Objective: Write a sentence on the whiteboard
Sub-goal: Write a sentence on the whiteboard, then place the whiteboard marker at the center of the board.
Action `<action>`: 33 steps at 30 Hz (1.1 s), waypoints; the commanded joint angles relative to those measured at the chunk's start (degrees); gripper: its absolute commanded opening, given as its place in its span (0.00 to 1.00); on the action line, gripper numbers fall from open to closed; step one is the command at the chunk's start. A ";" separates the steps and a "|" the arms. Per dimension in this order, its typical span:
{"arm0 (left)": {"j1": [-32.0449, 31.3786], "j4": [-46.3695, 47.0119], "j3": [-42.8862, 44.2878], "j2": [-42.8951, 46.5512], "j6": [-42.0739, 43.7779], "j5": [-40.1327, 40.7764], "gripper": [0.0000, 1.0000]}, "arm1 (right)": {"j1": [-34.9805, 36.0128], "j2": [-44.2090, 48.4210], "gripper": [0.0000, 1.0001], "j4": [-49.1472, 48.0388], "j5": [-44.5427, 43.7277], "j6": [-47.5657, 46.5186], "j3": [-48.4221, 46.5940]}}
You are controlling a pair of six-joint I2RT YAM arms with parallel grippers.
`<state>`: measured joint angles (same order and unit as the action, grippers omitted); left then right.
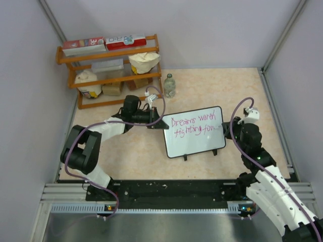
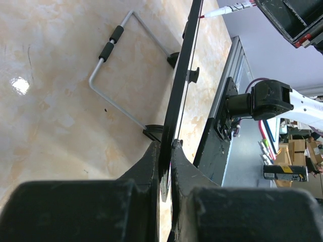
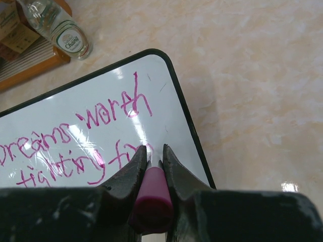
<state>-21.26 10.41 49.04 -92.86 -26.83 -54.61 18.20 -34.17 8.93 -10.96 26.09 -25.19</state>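
The whiteboard (image 1: 196,146) stands tilted on the table, black-framed, with the sentence (image 1: 194,125) in pink marker on two lines, "Dreams worth fighting for". My left gripper (image 1: 155,123) is shut on the board's left edge; in the left wrist view the fingers (image 2: 166,147) pinch the board's frame (image 2: 182,80) edge-on. My right gripper (image 3: 155,154) is shut on a pink marker (image 3: 151,194). The marker's tip rests at the end of the word "for" in the sentence (image 3: 75,146), near the right side of the whiteboard (image 3: 101,93). The left wrist view shows the marker (image 2: 229,8) touching the board's far end.
A wooden shelf (image 1: 113,68) with boxes, bags and containers stands at the back left. A clear bottle (image 1: 169,85) stands beside it, behind the board, and the right wrist view shows the bottle (image 3: 60,30) too. The board's wire stand (image 2: 108,48) rests on the table behind it.
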 commanded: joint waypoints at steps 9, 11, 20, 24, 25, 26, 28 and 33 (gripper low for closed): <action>0.43 0.66 -0.96 5.49 3.45 7.32 0.15 | -0.62 8.32 0.00 10.92 6.74 2.21 -9.08; 0.43 1.10 -1.66 6.63 3.63 8.37 0.34 | -0.53 9.65 0.00 13.91 8.23 3.00 -9.35; 0.51 1.28 -4.30 13.39 4.94 12.59 0.76 | -0.53 14.83 0.00 24.45 14.55 7.66 -9.26; 0.51 1.71 -6.23 18.41 5.38 16.98 0.95 | -0.53 15.45 0.00 27.80 17.19 10.46 -7.86; 0.51 2.06 -7.28 19.55 5.30 17.86 0.98 | -0.62 15.71 0.00 28.42 18.85 11.17 -7.42; 0.51 2.50 -7.90 21.82 5.30 18.65 0.98 | -0.62 16.15 0.00 28.77 19.74 12.05 -6.81; 0.51 3.21 -9.30 24.03 5.56 20.84 0.99 | -0.53 16.77 0.00 29.57 22.19 14.34 -4.52; 0.51 4.79 -12.03 30.54 6.08 24.55 0.99 | -0.53 18.61 0.00 29.83 27.92 20.22 0.92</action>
<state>-20.97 10.96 38.98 -66.65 -22.22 -34.50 18.17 -16.93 37.50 10.72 40.36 -27.29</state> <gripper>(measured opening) 0.987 0.114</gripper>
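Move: The whiteboard's left edge is already pinched in the left hand, its middle about 14 cm to that hand's right, 2 cm nearer the base and 4 cm lower. Of that hand, the board's left foot is roughly 9 cm right, 11 cm back; the bottle 19 cm ahead, 2 cm right. From the marker-holding right hand, the board's middle is some 14 cm left, 1 cm ahead and 6 cm below; the right foot is 4 cm left, 8 cm back. The whiteboard is let go as the left fingers open from nearly shut to wide, coming free of its left edge; that hand then lifts about 6 cm and draws off leftward, turning some 30 degrees. Meanwhile the right hand, still gripping the marker, backs off about 10 cm and drifts left, rising over 5 cm before sinking to just below its starting height, its fingers tipping down and leftward. ##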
